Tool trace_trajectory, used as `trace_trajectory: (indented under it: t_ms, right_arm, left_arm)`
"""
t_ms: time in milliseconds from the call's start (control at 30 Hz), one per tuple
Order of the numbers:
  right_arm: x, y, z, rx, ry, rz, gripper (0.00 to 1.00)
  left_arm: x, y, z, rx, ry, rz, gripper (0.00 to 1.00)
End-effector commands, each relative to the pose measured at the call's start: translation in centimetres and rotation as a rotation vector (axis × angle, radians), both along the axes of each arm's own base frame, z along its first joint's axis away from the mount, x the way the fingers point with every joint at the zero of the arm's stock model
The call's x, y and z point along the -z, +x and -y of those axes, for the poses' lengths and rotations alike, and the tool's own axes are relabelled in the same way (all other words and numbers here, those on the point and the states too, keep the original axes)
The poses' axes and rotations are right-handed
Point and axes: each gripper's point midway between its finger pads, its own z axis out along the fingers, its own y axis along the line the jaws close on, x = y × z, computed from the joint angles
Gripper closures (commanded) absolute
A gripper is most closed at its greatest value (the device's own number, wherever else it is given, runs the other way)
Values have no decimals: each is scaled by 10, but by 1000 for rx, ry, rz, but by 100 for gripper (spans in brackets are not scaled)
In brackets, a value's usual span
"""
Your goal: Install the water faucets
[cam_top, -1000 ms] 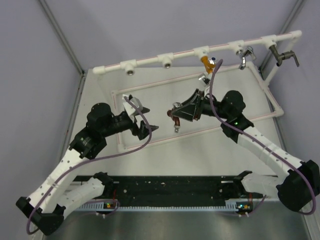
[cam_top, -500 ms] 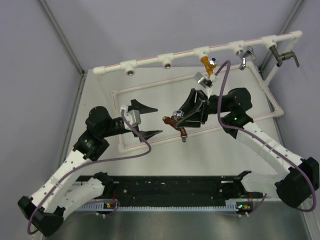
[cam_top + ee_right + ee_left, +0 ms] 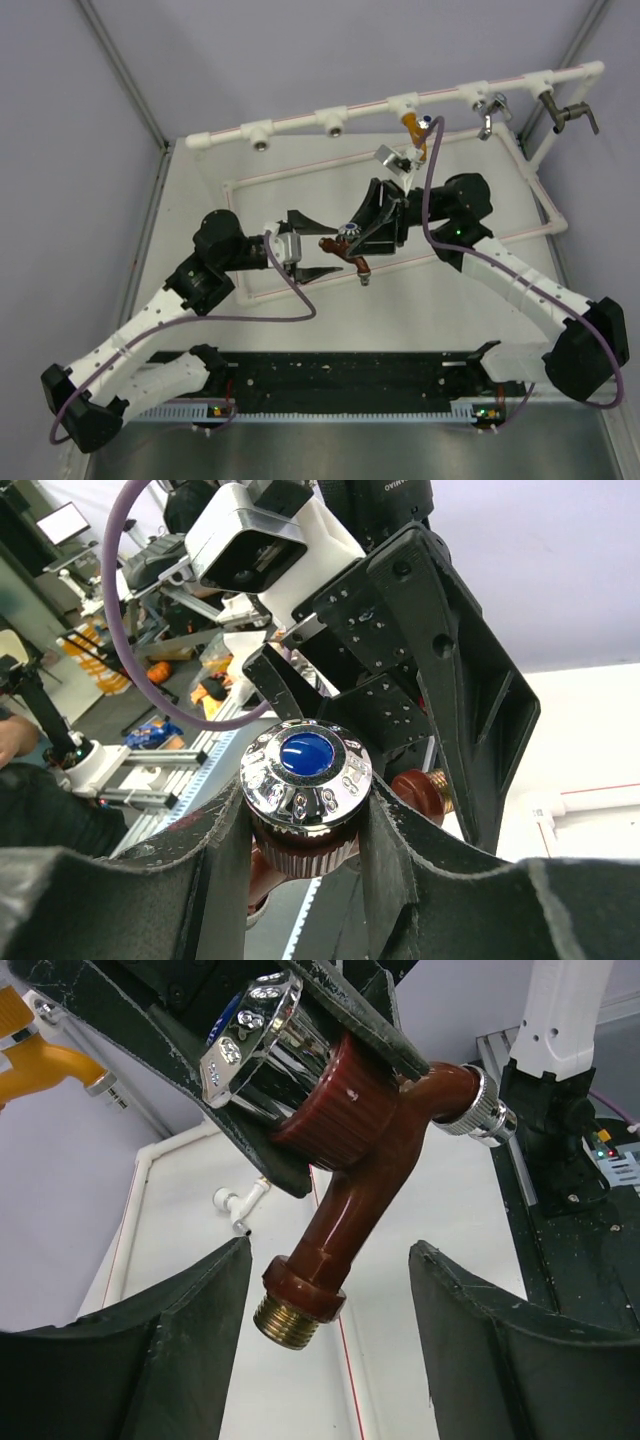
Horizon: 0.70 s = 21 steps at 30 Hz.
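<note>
My right gripper (image 3: 352, 238) is shut on the chrome, blue-capped knob (image 3: 307, 768) of a reddish-brown water faucet (image 3: 343, 248), held in the air above the middle of the table. In the right wrist view its fingers (image 3: 400, 850) press the knob from both sides. My left gripper (image 3: 330, 1295) is open. Its black fingers (image 3: 190, 1305) flank the faucet's brass threaded end (image 3: 291, 1316) with a gap on each side. The faucet's silver-tipped spout (image 3: 480, 1115) points away from the left gripper.
A white pipe rail (image 3: 300, 125) with tee sockets (image 3: 260, 137) runs along the back. An orange faucet (image 3: 412, 128), a silver one (image 3: 490, 110) and a dark one (image 3: 570, 112) hang on it. A white pipe frame (image 3: 236, 205) lies on the table.
My left arm has swung right, bringing its jaws around the faucet's threaded end and narrowing them. The right arm has carried the faucet a little higher.
</note>
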Motion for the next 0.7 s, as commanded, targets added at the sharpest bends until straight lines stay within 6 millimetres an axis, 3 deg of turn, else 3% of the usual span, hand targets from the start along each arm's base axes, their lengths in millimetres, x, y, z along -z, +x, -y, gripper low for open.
trace_trajectory:
  t_ms: [0,233,267,300,433,567,667]
  right_arm:
    - [-30,-13,4,-44,74,115,100]
    - [-26,-13,3,-66,65,97,100]
    - [-26,-13,3,-67,63,97,100]
    - [-25,-12,3,-64,58,94,92]
    - [-16,6,0,1,2,45,47]
    - [-16,37,4,232,-47,60,27]
    - [-18,58,12,437,-67,98,18]
  left_arm:
    - [-25,0,5,14,-33,93,33]
    - [-30,5,3,-24,-45,120,75]
    - [-31,7,2,-39,-46,119,85]
    - [-31,9,1,-55,-42,126,97]
    - [-33,34,-13,-230,-23,116,100]
    - [-29,59,-37,-442,34,102,100]
    - [-30,62,-47,-515,49,107,100]
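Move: The brown faucet's threaded inlet sits between the left hand's open fingers, its middle about 4 cm right and 1 cm back. From that hand the nearer empty socket is some 22 cm ahead and 2 cm right, the other about 20 cm ahead and 12 cm left, both roughly level. The right hand still grips the knob, the faucet's middle about 3 cm back and 1 cm below; the orange faucet hangs some 17 cm ahead, 12 cm right and 2 cm below. Left fingers pinch the brown faucet's inlet, right fingers release its knob; both hands go forward about 4 cm. ##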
